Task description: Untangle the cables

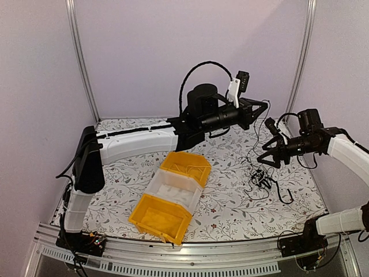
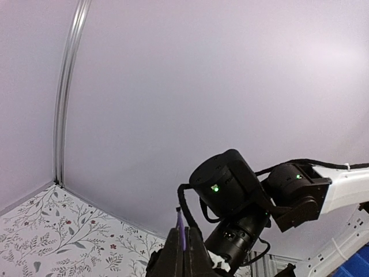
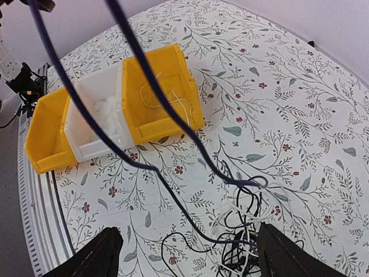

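Observation:
The cables (image 1: 260, 175) lie in a small black and white tangle on the flowered cloth at the right. From the tangle (image 3: 248, 236) a dark purple cable (image 3: 196, 137) rises in two strands. My left gripper (image 1: 263, 107) is raised above the tangle. Its fingers are shut on the purple cable's end (image 2: 181, 222), which pokes out between the tips of the left gripper (image 2: 183, 231). My right gripper (image 1: 268, 154) hangs just above the tangle. In the right wrist view this gripper (image 3: 193, 259) is open wide, with nothing between its fingers.
Three bins stand in a diagonal row in the middle: a yellow one (image 1: 185, 158), a clear white one (image 1: 173, 199) and another yellow one (image 1: 158, 224). The far yellow bin (image 3: 167, 124) holds a thin pale wire (image 3: 180, 104). The right arm's black wrist (image 2: 230, 184) shows close in the left wrist view.

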Robot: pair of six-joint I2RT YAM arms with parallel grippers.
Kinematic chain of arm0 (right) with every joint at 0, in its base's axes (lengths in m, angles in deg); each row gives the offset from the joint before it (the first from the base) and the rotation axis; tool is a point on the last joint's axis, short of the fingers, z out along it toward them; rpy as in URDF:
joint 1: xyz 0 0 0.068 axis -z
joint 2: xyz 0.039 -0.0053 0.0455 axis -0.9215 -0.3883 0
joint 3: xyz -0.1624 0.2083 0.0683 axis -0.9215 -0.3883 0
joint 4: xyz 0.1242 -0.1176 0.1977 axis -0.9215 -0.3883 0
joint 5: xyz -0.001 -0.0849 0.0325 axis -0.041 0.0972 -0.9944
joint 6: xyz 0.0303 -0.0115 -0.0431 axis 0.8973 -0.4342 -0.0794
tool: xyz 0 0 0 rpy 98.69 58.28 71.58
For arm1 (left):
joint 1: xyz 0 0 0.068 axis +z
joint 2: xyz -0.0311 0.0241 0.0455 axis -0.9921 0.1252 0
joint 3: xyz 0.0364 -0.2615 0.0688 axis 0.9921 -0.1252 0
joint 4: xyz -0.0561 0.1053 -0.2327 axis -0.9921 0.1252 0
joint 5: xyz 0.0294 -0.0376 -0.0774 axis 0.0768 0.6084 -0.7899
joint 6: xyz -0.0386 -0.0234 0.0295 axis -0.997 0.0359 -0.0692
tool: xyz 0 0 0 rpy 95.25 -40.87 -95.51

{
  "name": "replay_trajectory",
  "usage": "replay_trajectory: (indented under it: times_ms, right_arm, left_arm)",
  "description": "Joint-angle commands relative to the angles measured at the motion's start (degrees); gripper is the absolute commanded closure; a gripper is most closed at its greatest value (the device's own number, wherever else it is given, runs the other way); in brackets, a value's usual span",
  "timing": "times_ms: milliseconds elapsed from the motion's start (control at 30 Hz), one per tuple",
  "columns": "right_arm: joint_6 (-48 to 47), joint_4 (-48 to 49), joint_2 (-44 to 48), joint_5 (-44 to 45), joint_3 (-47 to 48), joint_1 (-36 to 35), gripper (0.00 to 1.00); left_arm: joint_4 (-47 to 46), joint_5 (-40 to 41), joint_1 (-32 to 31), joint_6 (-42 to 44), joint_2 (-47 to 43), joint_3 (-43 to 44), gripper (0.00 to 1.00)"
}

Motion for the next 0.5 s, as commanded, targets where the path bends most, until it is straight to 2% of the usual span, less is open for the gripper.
replay_trajectory:
  times_ms: [0, 200, 333, 400, 467]
  right_arm:
    - [1.9, 14.8, -0.7, 2.4, -5.9, -0.3, 0.18]
    - [10.4, 31.1, -10.9, 3.1, -9.3, -0.8, 0.29]
    - [16.6, 36.2, -20.1, 5.3, -7.1, -0.9, 0.39]
    - [18.3, 36.8, -24.8, 5.6, -5.0, -0.9, 0.50]
    - [19.5, 36.4, -28.8, 4.8, -2.4, -0.9, 0.68]
  left_arm:
    - [0.8, 1.1, 0.6, -0.8, -3.3, -0.7, 1.00]
    - [2.0, 1.5, 0.6, -1.2, -4.2, -0.2, 1.00]
    - [4.3, 1.3, 0.5, -0.9, -4.9, 1.3, 1.00]
    - [5.9, 1.1, 0.6, -0.3, -5.1, 2.5, 1.00]
    - [7.4, 1.1, 0.6, 0.6, -5.5, 4.3, 1.00]
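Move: The black-and-white cable tangle is about 19 cm below my right hand, some 7 cm ahead and 3 cm to its right. From my left hand, shut on the raised dark cable, the tangle lies roughly 36 cm below, 5 cm ahead and 5 cm to the right. Counted from my right hand, the loose black cable end is 12 cm right, 1 cm back and 20 cm below; the far yellow bin is 27 cm left, 12 cm ahead and 18 cm below. I drop my open right hand about 11 cm and carry it some 8 cm forward, down to the strands at the top of the tangle, turning it about 10 degrees clockwise and tipping it further down. On the way its fingers close to roughly half their earlier opening, around the strands but not shut. My left hand stays put and keeps its pinch on the raised cable. ##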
